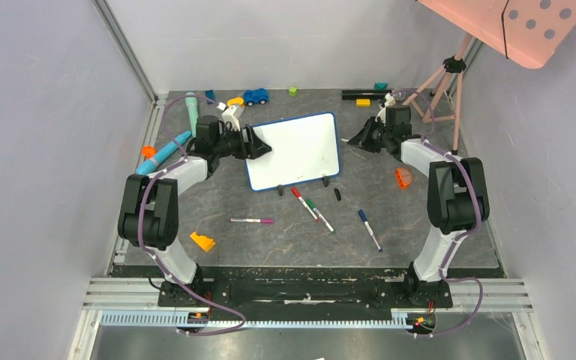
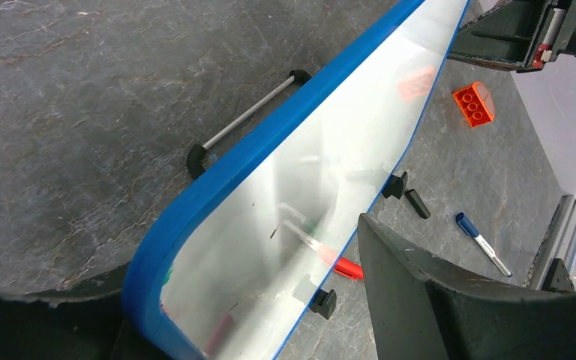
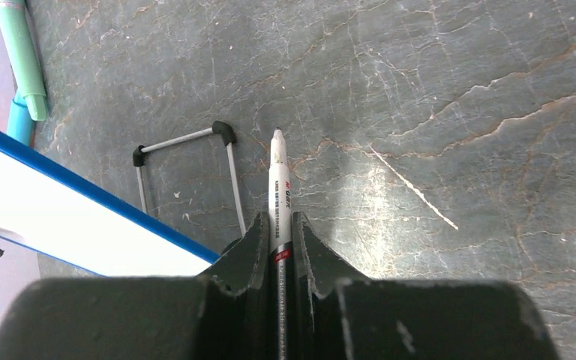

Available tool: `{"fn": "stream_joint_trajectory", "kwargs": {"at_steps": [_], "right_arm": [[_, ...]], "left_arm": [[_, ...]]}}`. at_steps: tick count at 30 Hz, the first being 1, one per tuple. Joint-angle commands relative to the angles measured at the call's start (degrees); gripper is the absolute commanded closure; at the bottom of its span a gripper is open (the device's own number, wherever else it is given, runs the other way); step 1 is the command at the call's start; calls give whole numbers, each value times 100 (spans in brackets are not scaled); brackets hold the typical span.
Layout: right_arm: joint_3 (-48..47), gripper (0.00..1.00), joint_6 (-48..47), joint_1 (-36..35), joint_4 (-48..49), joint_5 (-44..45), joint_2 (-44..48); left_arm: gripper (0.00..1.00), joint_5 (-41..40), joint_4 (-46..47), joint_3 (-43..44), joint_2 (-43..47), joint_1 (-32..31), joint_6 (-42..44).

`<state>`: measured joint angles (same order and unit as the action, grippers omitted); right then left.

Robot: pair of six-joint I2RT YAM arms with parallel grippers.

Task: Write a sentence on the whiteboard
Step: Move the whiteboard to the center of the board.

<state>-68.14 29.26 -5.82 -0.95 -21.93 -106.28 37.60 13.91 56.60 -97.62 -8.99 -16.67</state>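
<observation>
The whiteboard (image 1: 300, 148) stands tilted on its black feet mid-table, blue-framed; no sentence shows on its white face. My left gripper (image 1: 259, 142) is at the board's left edge. In the left wrist view the blue frame (image 2: 270, 135) runs between the open jaws of the left gripper (image 2: 247, 270), and the right finger (image 2: 420, 300) stands apart from the board. My right gripper (image 1: 360, 139), just right of the board, is shut on a white-barrelled marker (image 3: 277, 187). The marker sticks out ahead of the right gripper (image 3: 276, 225) over the table, beside the board's wire stand (image 3: 187, 161).
Red (image 1: 300, 196), green (image 1: 318, 213), blue (image 1: 370, 229) and pink (image 1: 253, 220) markers and a black cap (image 1: 337, 194) lie in front of the board. An orange brick (image 1: 403, 178), a yellow wedge (image 1: 202, 241), teal tubes (image 1: 166, 150), a toy car (image 1: 256, 96) and a tripod (image 1: 442, 82) surround it.
</observation>
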Motion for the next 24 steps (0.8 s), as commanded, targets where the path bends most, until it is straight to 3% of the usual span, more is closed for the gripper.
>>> {"fn": "stream_joint_trajectory", "kwargs": {"at_steps": [1,9,13,19,24], "right_arm": [[59,100,-168,63,112,66,317],[116,100,-286,169,110,57,472],[91,100,-325,179,-132,251,557],[90,100,-188,187,-338,865,830],[80,100,-144,196,-597,1345,1205]], "left_arm": [[27,159,320,206,-102,-186,-258],[24,-202,242,100,-67,-253,-177],[1,-495,108,-66,202,-137,-120],[0,-690,-608,-136,792,169,-169],[0,-1321,-1054,-466,1703,395,-434]]}}
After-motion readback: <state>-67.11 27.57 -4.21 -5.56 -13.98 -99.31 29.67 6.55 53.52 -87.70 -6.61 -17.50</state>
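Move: The whiteboard's middle lies about 9 cm right and 1 cm back of the left hand, some 3 cm lower, its left edge already between that hand's open fingers. From the left hand, the red marker is about 13 cm right and 16 cm back, and the blue toy truck some 16 cm ahead, straight out, both roughly 11 cm below. For the right hand, still holding its marker, the whiteboard's middle is about 17 cm left, 2 cm back and level. The whiteboard's left edge gets a last small nudge rightward from the left hand, barely 2 cm, before those fingers spread fully and the hand backs off left about 5.5 cm, rising near the end and swinging some 10 degrees counter-clockwise. Meanwhile the right hand keeps its marker and eases right and up, away from the board. ##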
